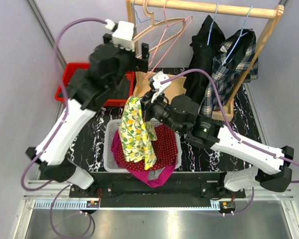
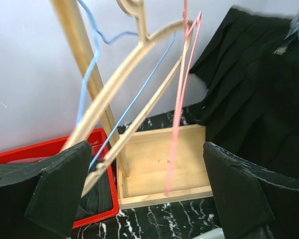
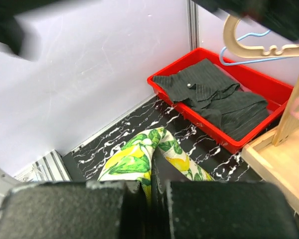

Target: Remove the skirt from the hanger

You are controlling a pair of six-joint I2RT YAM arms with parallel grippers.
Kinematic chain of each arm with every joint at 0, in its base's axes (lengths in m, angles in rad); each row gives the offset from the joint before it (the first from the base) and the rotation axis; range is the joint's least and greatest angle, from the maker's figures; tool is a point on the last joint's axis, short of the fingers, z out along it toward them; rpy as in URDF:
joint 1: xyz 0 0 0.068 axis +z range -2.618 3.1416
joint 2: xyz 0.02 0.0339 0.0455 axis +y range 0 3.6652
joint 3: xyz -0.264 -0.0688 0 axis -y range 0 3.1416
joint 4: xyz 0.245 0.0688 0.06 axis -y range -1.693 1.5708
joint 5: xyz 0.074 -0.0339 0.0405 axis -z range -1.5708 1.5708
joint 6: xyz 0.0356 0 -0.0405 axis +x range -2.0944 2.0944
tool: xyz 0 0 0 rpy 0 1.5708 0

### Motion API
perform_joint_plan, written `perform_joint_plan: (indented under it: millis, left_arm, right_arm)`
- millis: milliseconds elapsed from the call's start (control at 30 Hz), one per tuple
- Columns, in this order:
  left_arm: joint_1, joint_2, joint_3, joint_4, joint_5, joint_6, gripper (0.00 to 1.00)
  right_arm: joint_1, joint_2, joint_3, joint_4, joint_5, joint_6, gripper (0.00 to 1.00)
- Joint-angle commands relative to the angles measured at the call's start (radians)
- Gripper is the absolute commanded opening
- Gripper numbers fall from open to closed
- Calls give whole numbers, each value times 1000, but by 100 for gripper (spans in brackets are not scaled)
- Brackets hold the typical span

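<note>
The skirt (image 1: pixel 137 132) is lemon-print cloth, yellow and green on white. It hangs from my right gripper (image 1: pixel 150 97), which is shut on its top fold, above the white basket (image 1: pixel 109 149). In the right wrist view the skirt (image 3: pixel 139 154) shows as a fold just beyond the shut fingertips (image 3: pixel 157 209). The wooden hanger (image 1: pixel 157 30) hangs bare on the rack's rail. My left gripper (image 1: pixel 134 50) stands open just in front of it. In the left wrist view the hanger (image 2: pixel 134 55) slants down towards the left finger, and the gripper (image 2: pixel 149 194) holds nothing.
A pink wire hanger (image 2: pixel 182 94) and a blue one (image 2: pixel 87 69) hang beside the wooden one. Black and plaid garments (image 1: pixel 224 55) fill the rack's right side. A red bin (image 1: pixel 72 79) holds dark striped cloth. Red and magenta clothes lie in the basket. The rack's wooden base (image 2: pixel 159 164) is ahead.
</note>
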Motion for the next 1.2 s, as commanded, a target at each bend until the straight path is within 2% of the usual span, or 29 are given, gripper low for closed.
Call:
perform_joint_plan:
  millis: [0, 100, 200, 400, 633, 767, 833, 867, 900, 933, 967, 1067, 1167]
  left_arm:
    - [3, -111, -42, -45, 93, -29, 99]
    - [3, -154, -79, -62, 112, -16, 99]
    - [3, -171, -98, -65, 118, -15, 99]
    - [3, -160, -76, -68, 144, 2, 99]
    - [3, -131, -49, -68, 158, -2, 99]
    - [3, -122, -42, -70, 164, -2, 99]
    - [3, -119, -39, -68, 164, -2, 99]
    - [3, -114, -39, -68, 161, -4, 99]
    - [3, -111, -35, -68, 161, -2, 99]
    - [5, -109, -32, -68, 161, -5, 99]
    - [3, -103, -27, -68, 163, -6, 99]
    - [3, -94, -9, -70, 167, -6, 99]
    - [3, -93, 4, -70, 167, -6, 99]
  right_arm:
    - [-7, 2, 6, 63, -8, 46, 0]
    - [-18, 6, -84, 26, 16, 89, 0]
    - [-38, 6, -249, 0, 16, 139, 0]
    - [-67, 97, -490, -6, 19, 233, 0]
    - [-73, 290, -612, 28, -62, 346, 0]
    - [-73, 407, -618, -50, -67, 360, 0]
    - [-73, 411, -620, -98, -35, 336, 12]
    - [-73, 395, -623, -112, -18, 325, 34]
    - [-72, 344, -623, -144, 26, 301, 43]
    - [-73, 312, -620, -162, 50, 285, 58]
    - [-75, 278, -603, -182, 70, 271, 79]
    - [-72, 146, -527, -290, 146, 218, 100]
    - [-73, 22, -436, -406, 177, 173, 100]
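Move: Below the right hand, which already holds the lemon-print skirt, the white basket's middle lies about 39 cm down, some 3 cm back and barely 1 cm to the right. The dotted red skirt in the basket is roughly 6 cm right and 3 cm back, 38 cm below; the rack's wooden tray is some 22 cm ahead, 16 cm right and 41 cm below. From the left hand, the basket lies about 18 cm back, 1 cm right and 45 cm down. Lowering the bunched lemon-print skirt fast, the right hand drops about 38 cm into the white basket, fingers tipping some 45 degrees downward; there the fingers open fully to let go and the hand starts back up 3 cm while easing right. The left hand, still wide open, backs some 5 cm away from the empty hangers, then settles slightly lower, turning a little clockwise. ##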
